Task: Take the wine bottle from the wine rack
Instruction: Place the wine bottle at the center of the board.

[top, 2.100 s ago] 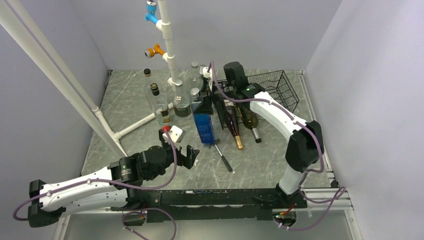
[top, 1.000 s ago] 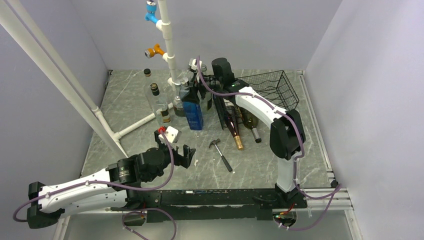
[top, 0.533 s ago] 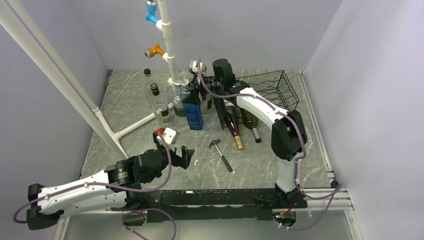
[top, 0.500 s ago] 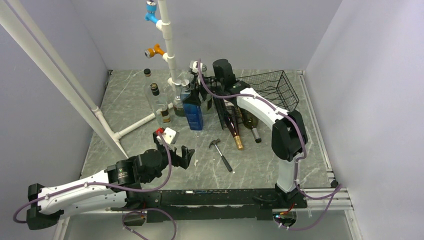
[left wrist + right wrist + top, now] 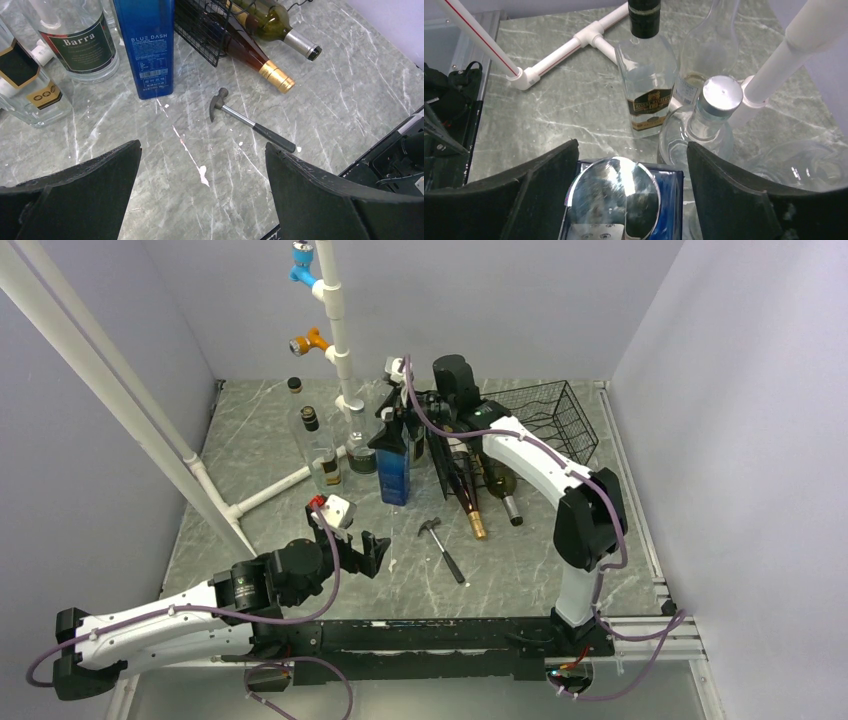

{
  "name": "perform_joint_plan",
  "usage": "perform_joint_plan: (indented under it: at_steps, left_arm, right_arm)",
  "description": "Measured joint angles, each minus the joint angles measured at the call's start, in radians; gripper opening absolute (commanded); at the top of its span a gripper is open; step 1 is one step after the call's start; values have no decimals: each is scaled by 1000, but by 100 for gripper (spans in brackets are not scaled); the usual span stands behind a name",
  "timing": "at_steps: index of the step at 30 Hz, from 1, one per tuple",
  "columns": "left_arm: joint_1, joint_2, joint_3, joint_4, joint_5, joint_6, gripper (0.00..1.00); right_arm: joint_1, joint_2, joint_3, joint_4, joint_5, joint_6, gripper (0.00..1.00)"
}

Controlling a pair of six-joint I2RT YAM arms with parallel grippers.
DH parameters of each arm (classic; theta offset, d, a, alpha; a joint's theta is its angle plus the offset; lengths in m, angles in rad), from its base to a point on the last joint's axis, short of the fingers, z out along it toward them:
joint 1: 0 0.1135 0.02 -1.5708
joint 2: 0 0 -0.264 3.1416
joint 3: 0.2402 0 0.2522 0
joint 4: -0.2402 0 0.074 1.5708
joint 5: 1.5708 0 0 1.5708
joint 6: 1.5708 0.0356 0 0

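Observation:
The black wire wine rack (image 5: 540,418) sits at the back right of the table. Two wine bottles lie in it, necks poking toward me: a dark one with a gold cap (image 5: 467,495) (image 5: 255,55) and a green one (image 5: 503,490) (image 5: 280,25). A blue square bottle (image 5: 395,468) (image 5: 145,45) stands upright on the table just left of the rack. My right gripper (image 5: 397,428) (image 5: 631,150) hovers over its silver cap (image 5: 616,195), jaws open on either side with a gap on the right. My left gripper (image 5: 362,552) (image 5: 202,165) is open and empty above bare table.
Clear glass bottles crowd behind and left of the blue one: a Barra bottle (image 5: 80,45), a black-capped one (image 5: 646,75) and a silver-capped one (image 5: 714,115). A white pipe stand (image 5: 335,330) rises there. A small hammer (image 5: 442,545) (image 5: 245,120) lies in front of the rack.
The right arm carried the blue bottle left from the rack's front and stood it on the table; its jaws have now widened off the cap. The left arm has barely moved.

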Motion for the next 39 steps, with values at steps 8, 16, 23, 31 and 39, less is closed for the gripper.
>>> perform_joint_plan:
  at_steps: [8,16,23,31,39]
  left_arm:
    - [0,-2,-3,6,10,0,99]
    - [0,-2,-3,8,21,2,99]
    - [0,11,-3,13,38,15,99]
    - [6,79,38,13,87,84,99]
    - [98,188,141,58,221,181,99]
  right_arm:
    - [-3,-36,4,-20,0,-2,96]
    - [-12,-36,109,-172,-29,-48,100]
    - [-29,-47,254,-295,-56,-75,100]
    - [-87,-95,340,-489,-118,-166,100]
    - [-184,-335,186,-586,-169,-224,100]
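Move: My right hand, its fingers already loosened, is at the neck of the upright blue bottle, whose middle is straight below by some 12 cm. The brown wine bottle in the rack lies about 17 cm to its right, 3 cm back and 20 cm lower; the green wine bottle is 10 cm farther right of the brown one. A clear bottle with a green label stands some 8 cm left and 7 cm ahead of my right hand. From my left hand, the brown bottle is roughly 17 cm ahead, 18 cm right and 15 cm lower. I spread my right fingers fully around the blue bottle's neck and lift that hand nearly straight up, about 10 cm, to clear the cap. Then, still rising a little, I swing it right and back, away from the blue bottle and across to the rack's left side, speeding up. Late on, my open left hand shifts some 4 cm right and rises slightly. ##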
